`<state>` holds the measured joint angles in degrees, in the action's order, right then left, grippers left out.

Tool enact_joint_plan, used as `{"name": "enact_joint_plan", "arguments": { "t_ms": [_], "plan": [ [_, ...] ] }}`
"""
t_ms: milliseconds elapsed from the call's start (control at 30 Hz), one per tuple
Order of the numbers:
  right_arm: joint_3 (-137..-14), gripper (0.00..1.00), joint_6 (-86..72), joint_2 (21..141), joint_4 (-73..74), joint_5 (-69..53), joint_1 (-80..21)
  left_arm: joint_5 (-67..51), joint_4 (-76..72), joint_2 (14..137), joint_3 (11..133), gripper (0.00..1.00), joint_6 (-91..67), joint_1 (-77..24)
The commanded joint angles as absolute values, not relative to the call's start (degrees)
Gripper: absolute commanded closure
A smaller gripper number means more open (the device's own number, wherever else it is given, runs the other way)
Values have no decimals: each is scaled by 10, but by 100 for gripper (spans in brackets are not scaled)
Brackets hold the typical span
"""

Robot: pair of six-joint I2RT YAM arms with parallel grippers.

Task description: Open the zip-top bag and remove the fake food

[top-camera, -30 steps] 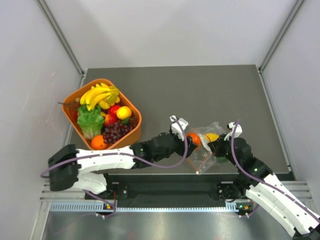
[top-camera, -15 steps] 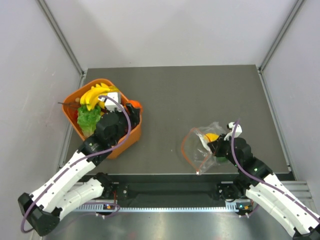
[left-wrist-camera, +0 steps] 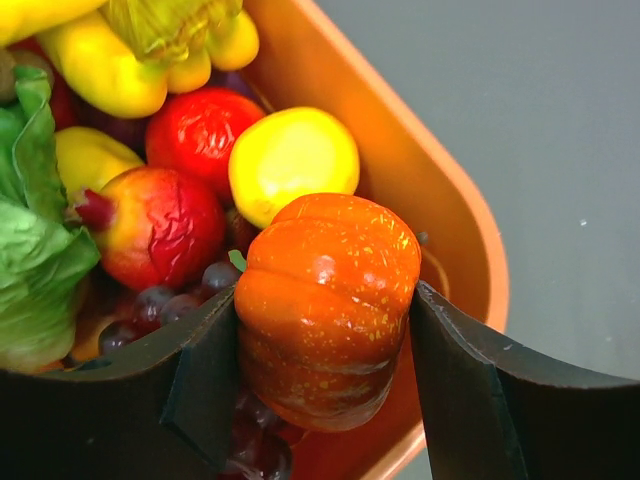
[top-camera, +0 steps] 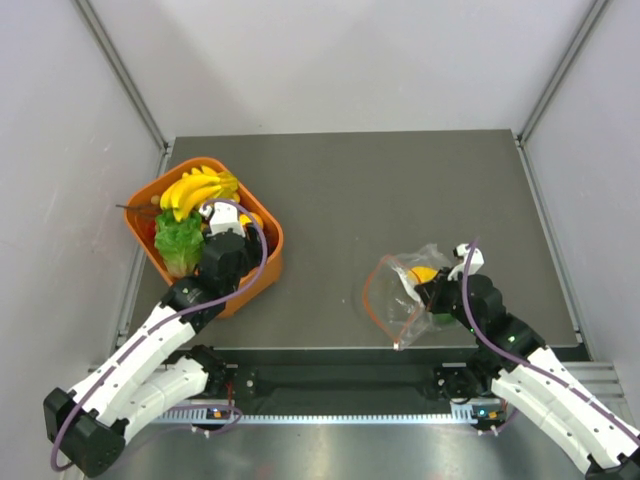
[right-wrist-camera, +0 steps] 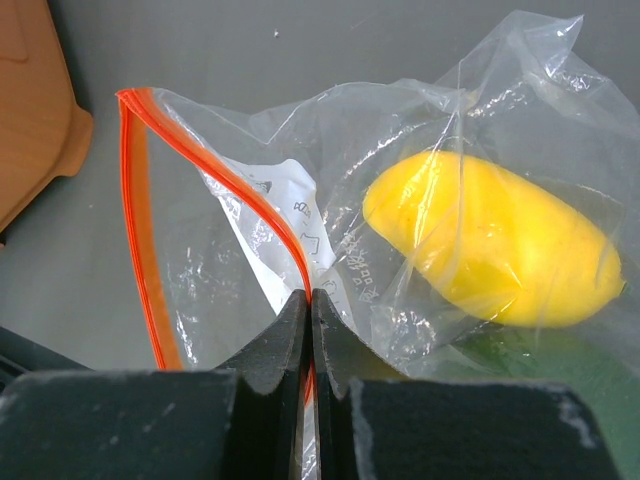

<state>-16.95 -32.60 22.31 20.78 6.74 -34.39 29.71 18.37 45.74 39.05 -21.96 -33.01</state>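
Note:
The zip-top bag (top-camera: 398, 292) lies open on the grey table at the near right, its orange-red zip strip (right-wrist-camera: 135, 200) spread in a loop. My right gripper (right-wrist-camera: 310, 300) is shut on the strip's near edge, also seen from above (top-camera: 428, 292). Inside the bag lie a yellow fruit (right-wrist-camera: 490, 240) and a dark green piece (right-wrist-camera: 560, 355) under it. My left gripper (left-wrist-camera: 322, 310) hangs over the orange basket (left-wrist-camera: 440, 200), shut on the orange-red round fruit (left-wrist-camera: 330, 250), which sits between both pads just above the basket's contents. From above that gripper (top-camera: 224, 216) is over the basket's middle.
The basket (top-camera: 268, 262) at the table's left holds a banana bunch (top-camera: 200, 187), green lettuce (top-camera: 180, 242), a red apple (left-wrist-camera: 160, 225), a yellow lemon (left-wrist-camera: 293, 160) and dark grapes (left-wrist-camera: 150, 302). Grey walls enclose the table on three sides.
My left arm swung from the bag across to the basket, carrying the orange-red fruit out of the bag. The right gripper and the bag stayed put.

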Motion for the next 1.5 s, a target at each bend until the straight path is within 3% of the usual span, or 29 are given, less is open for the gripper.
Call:
{"name": "enact_joint_plan", "arguments": {
  "t_ms": [0, 33, 100, 133, 533, 667, 833, 967, 1133, 1467],
  "plan": [
    [-197, 100, -321, 230, 193, 64, -349, 320, 191, 452, 385, 48, -219, -327],
    [-197, 100, -321, 231, 192, 63, -350, 318, 191, 453, 386, 26, -219, -327],
    [-199, 100, -319, 233, 193, 62, -350, 320, 190, 454, 393, 6, -216, -327],
    [-199, 100, -319, 234, 197, 63, -349, 321, 190, 455, 401, 5, -213, -327],
    [-206, 100, -315, 245, 194, 64, -350, 305, 204, 463, 518, 1, -121, -340],
    [-209, 100, -314, 244, 198, 68, -350, 303, 167, 494, 549, 1, -98, -418],
    [-214, 100, -314, 238, 206, 71, -350, 435, 119, 598, 574, 1, -69, -593],
    [-221, 100, -317, 220, 217, 69, -350, 299, 9, 665, 535, 1, -102, -661],
    [-241, 100, -314, 202, 246, 80, -350, 133, -194, 687, 442, 1, -158, -672],
    [-247, 100, -318, 185, 263, 74, -350, 64, -346, 823, 438, 1, -203, -699]
  ]
}}
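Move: The pumpkin is in my left hand, with its spot in the basket's near right corner some 4 cm below; the lemon lies about 5 cm ahead and 2 cm left, the grapes 5 cm back and 6 cm left. The open bag mouth is about 31 cm right, 13 cm back and 8 cm lower. My right hand pinches its rim: the mouth's middle is some 7 cm to that hand's left, level with it, and the yellow fruit 5 cm ahead, 3 cm right, 6 cm below. I open my left fingers wide and let go of the pumpkin over the basket corner, then rise about 9 cm clear of the basket. From there my left hand sweeps some 30 cm right, drawing back and sinking, wrist swinging some 55 degrees clockwise, until the still-open fingers face the bag mouth. Late on, my right hand keeps its pinch on the rim and lifts it about 4 cm. ##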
